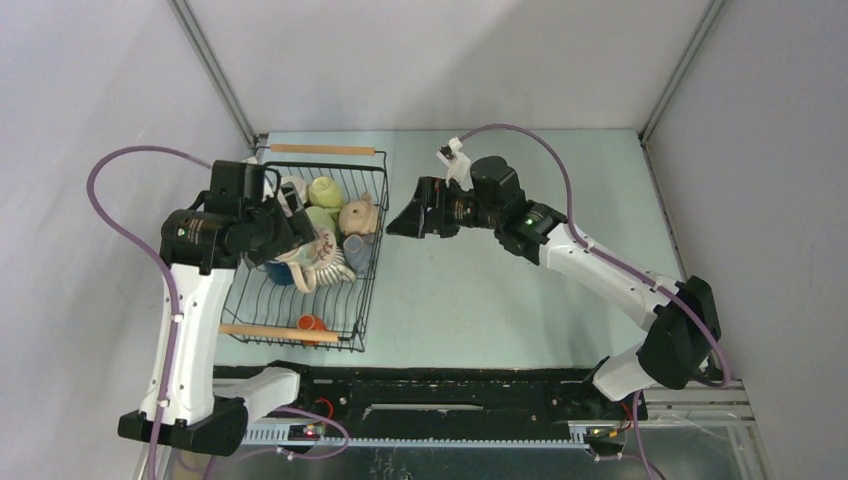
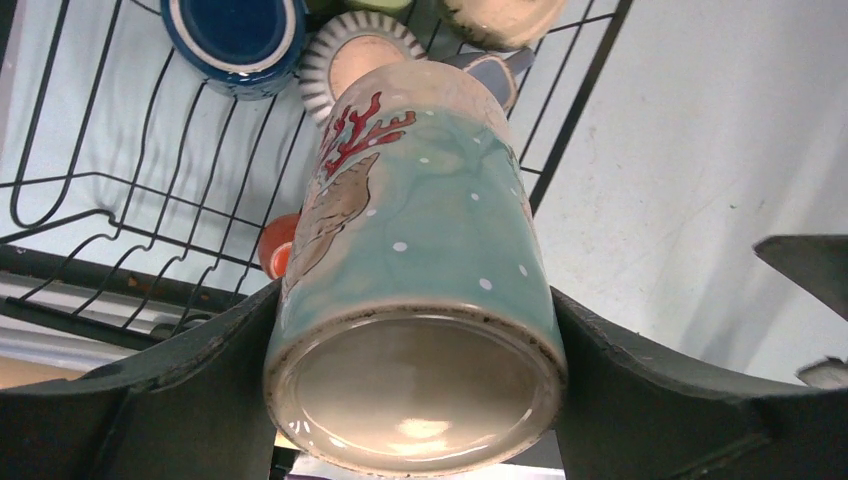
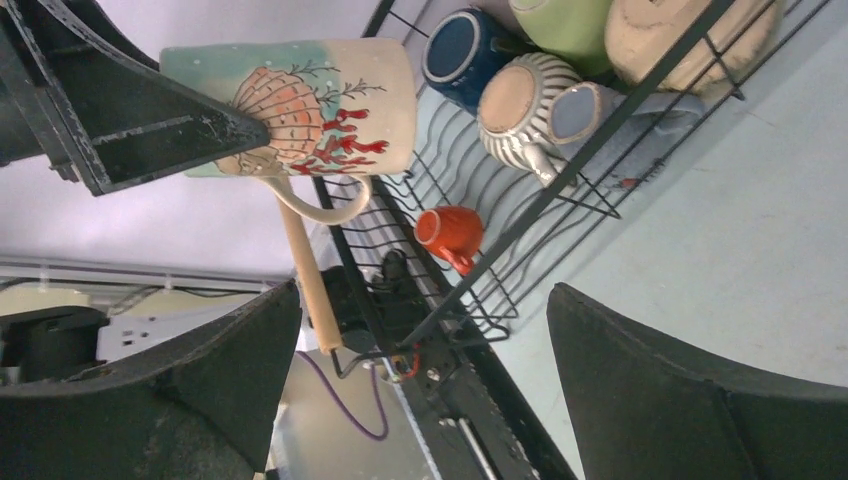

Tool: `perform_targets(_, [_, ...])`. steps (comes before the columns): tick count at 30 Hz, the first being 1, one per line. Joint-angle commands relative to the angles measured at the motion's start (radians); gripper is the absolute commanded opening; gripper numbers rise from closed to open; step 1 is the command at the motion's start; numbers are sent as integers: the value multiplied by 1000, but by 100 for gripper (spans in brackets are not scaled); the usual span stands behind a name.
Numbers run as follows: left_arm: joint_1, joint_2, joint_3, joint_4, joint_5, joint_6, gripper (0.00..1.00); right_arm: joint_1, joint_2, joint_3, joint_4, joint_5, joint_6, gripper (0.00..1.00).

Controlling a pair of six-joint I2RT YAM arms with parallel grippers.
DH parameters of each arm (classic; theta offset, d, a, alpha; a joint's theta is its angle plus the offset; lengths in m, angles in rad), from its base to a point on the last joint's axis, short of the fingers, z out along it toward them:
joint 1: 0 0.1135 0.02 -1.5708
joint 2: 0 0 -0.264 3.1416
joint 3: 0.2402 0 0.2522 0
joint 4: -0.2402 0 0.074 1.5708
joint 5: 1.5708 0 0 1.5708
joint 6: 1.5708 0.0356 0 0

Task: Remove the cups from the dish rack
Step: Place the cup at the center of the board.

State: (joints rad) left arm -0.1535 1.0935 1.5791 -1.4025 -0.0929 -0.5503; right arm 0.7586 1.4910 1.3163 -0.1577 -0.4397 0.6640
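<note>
My left gripper [image 2: 415, 385] is shut on a teal and cream cup [image 2: 420, 230] painted with shells and red coral, gripped by its body near the base. The cup [image 3: 300, 100] hangs on its side above the dish rack [image 1: 383, 215], handle down. More cups lie in the black wire rack: dark blue [image 3: 465, 45], ribbed cream [image 3: 520, 100], grey-blue [image 3: 585, 110], pale green [image 1: 325, 190], tan [image 1: 357, 215] and a small orange one [image 3: 450, 232]. My right gripper [image 1: 400, 222] is open and empty just right of the rack, facing it.
The rack has a wooden rod handle at the far end [image 1: 322, 149] and at the near end [image 1: 265, 331]. Pale green table [image 1: 500, 290] stretches to the right of the rack. Grey walls close in the sides and back.
</note>
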Motion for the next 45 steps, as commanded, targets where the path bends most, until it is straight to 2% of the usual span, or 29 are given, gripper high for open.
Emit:
perform_targets(1, [-40, 16, 112, 60, 45, -31, 0, -15, 17, -58, 236, -75, 107, 100])
perform_targets(15, [-181, 165, 280, 106, 159, -93, 0, -71, 70, -294, 865, -114, 364, 100])
perform_targets(26, [-264, 260, 346, 169, 206, -129, 0, -90, 168, -348, 1176, -128, 552, 100])
perform_targets(35, [-274, 277, 351, 194, 219, -138, 0, -114, 241, -389, 1412, -158, 727, 99])
perform_targets(45, [-275, 278, 315, 273, 299, -162, 0, -117, 245, -422, 1620, -159, 827, 94])
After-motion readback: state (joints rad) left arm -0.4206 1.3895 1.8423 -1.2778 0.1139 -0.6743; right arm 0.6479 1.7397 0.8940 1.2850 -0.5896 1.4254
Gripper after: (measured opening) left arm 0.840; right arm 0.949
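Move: The left hand holds the cup; the right gripper's open fingers, where it is being taken, lie about 19 cm right and 4 cm ahead, roughly level. From the right hand, the cup is some 16 cm left, 5 cm back and slightly lower. Under the left hand, about 16 cm down, sits the striped cup; the blue-grey cup stands 7 cm right of the striped one and 2 cm farther out. Left hand carries the cup about 13 cm right, also forward, to the right gripper, whose open fingertips tilt up some 40 degrees. ##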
